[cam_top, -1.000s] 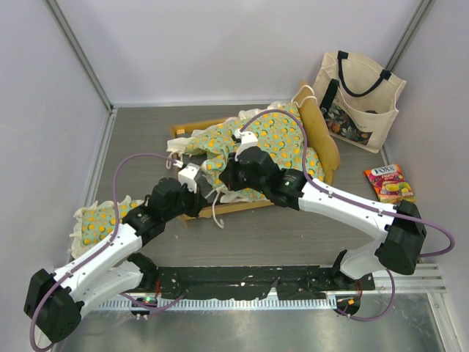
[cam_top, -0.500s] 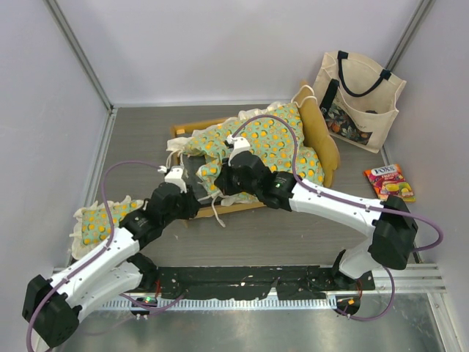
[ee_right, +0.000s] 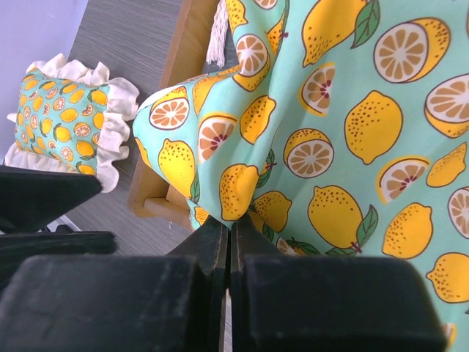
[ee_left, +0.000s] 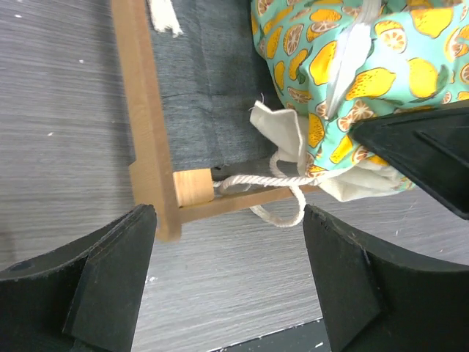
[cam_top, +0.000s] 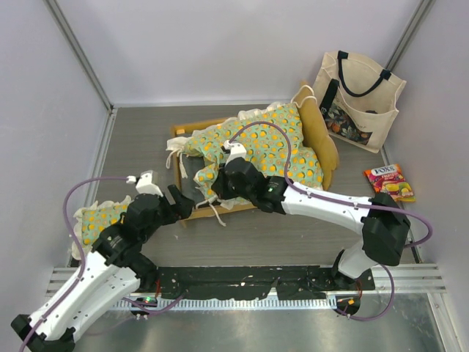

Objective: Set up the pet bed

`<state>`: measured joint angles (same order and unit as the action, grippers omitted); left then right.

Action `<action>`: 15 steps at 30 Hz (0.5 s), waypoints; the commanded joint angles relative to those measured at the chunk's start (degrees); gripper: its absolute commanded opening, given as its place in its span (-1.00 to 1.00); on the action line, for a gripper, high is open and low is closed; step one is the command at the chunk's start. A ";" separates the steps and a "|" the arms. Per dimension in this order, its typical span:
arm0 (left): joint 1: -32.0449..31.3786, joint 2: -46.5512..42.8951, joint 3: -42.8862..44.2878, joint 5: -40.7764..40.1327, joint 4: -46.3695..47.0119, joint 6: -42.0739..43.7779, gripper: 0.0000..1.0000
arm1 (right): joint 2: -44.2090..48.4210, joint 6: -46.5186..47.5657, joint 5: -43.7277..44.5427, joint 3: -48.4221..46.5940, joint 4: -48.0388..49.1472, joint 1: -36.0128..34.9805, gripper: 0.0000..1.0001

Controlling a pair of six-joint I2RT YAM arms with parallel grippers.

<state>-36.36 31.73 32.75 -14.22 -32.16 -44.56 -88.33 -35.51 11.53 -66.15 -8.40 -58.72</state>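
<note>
The pet bed's light-wood frame (cam_top: 188, 133) lies mid-table with its curved headboard (cam_top: 323, 135) at the right. Its green citrus-print mattress cushion (cam_top: 267, 143) is draped over the frame, leaving grey base (ee_left: 205, 88) bare at the near-left corner (ee_left: 150, 147). My right gripper (ee_right: 229, 224) is shut on the cushion's near-left edge (ee_right: 242, 191); from above it (cam_top: 218, 187) sits just behind the frame's front rail. My left gripper (ee_left: 231, 271) is open and holds nothing. It hovers over the table just outside that corner (cam_top: 183, 202). A cream tie (ee_left: 278, 183) loops over the front rail.
A small matching ruffled pillow (cam_top: 99, 220) lies at the near left, beside the left arm. A cream tote bag (cam_top: 359, 95) stands at the far right corner. A candy packet (cam_top: 390, 183) lies at the right. Grey walls close in the sides and back.
My left gripper has opened and drawn back toward the near left, off the bed's corner. My right gripper, still shut on the cushion, has shifted it slightly left.
</note>
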 commanded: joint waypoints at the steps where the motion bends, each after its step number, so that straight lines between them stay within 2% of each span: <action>1: 0.06 -4.74 3.63 -6.07 -7.47 -3.25 0.70 | -1.31 -1.58 2.18 -1.26 3.57 -1.22 -0.98; 7: 0.06 -5.62 2.94 -5.47 -9.94 -4.75 0.70 | -7.63 -1.49 3.32 -5.30 2.26 -2.98 -0.99; 9: 0.06 -5.45 2.06 -3.54 -9.33 -5.45 0.68 | -9.39 -1.23 3.50 -5.66 1.02 -3.33 -0.92; 10: 0.06 -5.53 1.18 -3.01 -9.06 -5.63 0.68 | -9.31 -1.23 3.24 -5.66 0.67 -3.42 -0.71; 12: 0.06 -5.62 0.39 -2.39 -8.80 -6.59 0.67 | -8.00 -0.53 4.02 -4.44 -0.12 -3.94 -0.49; 13: 0.06 -5.62 -0.40 -2.39 -8.79 -6.77 0.67 | -5.47 -0.09 4.46 -3.90 -0.21 -4.21 -0.26; 15: 0.06 -5.97 -1.19 -2.57 -8.27 -7.03 0.67 | -2.73 1.40 3.77 -2.85 -0.47 -4.30 0.03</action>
<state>-36.36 26.00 33.15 -17.10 -41.06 -49.74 -97.82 -36.10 13.74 -69.38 -9.13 -62.30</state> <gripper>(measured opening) 0.838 0.400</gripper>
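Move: Down to its left and a little nearer the base, about 12 cm left, 3 cm back and 14 cm lower, the right hand has the bed frame's near-left corner, towards which it takes the pinched fold of lemon cloth. The white cord by the near rail lies roughly 3 cm left, 2 cm back and 12 cm below it. From the empty left hand, that frame corner is some 3 cm ahead, 3 cm left and 13 cm below. Lowering the lemon cloth about 5 cm towards the frame's near-left corner, the right hand also slides some 3 cm left and slightly back, then parts its fingers partway around the fold near the end. The left hand, wide open and empty, eases about 2 cm left and 2 cm back, rising a little before sinking again. ##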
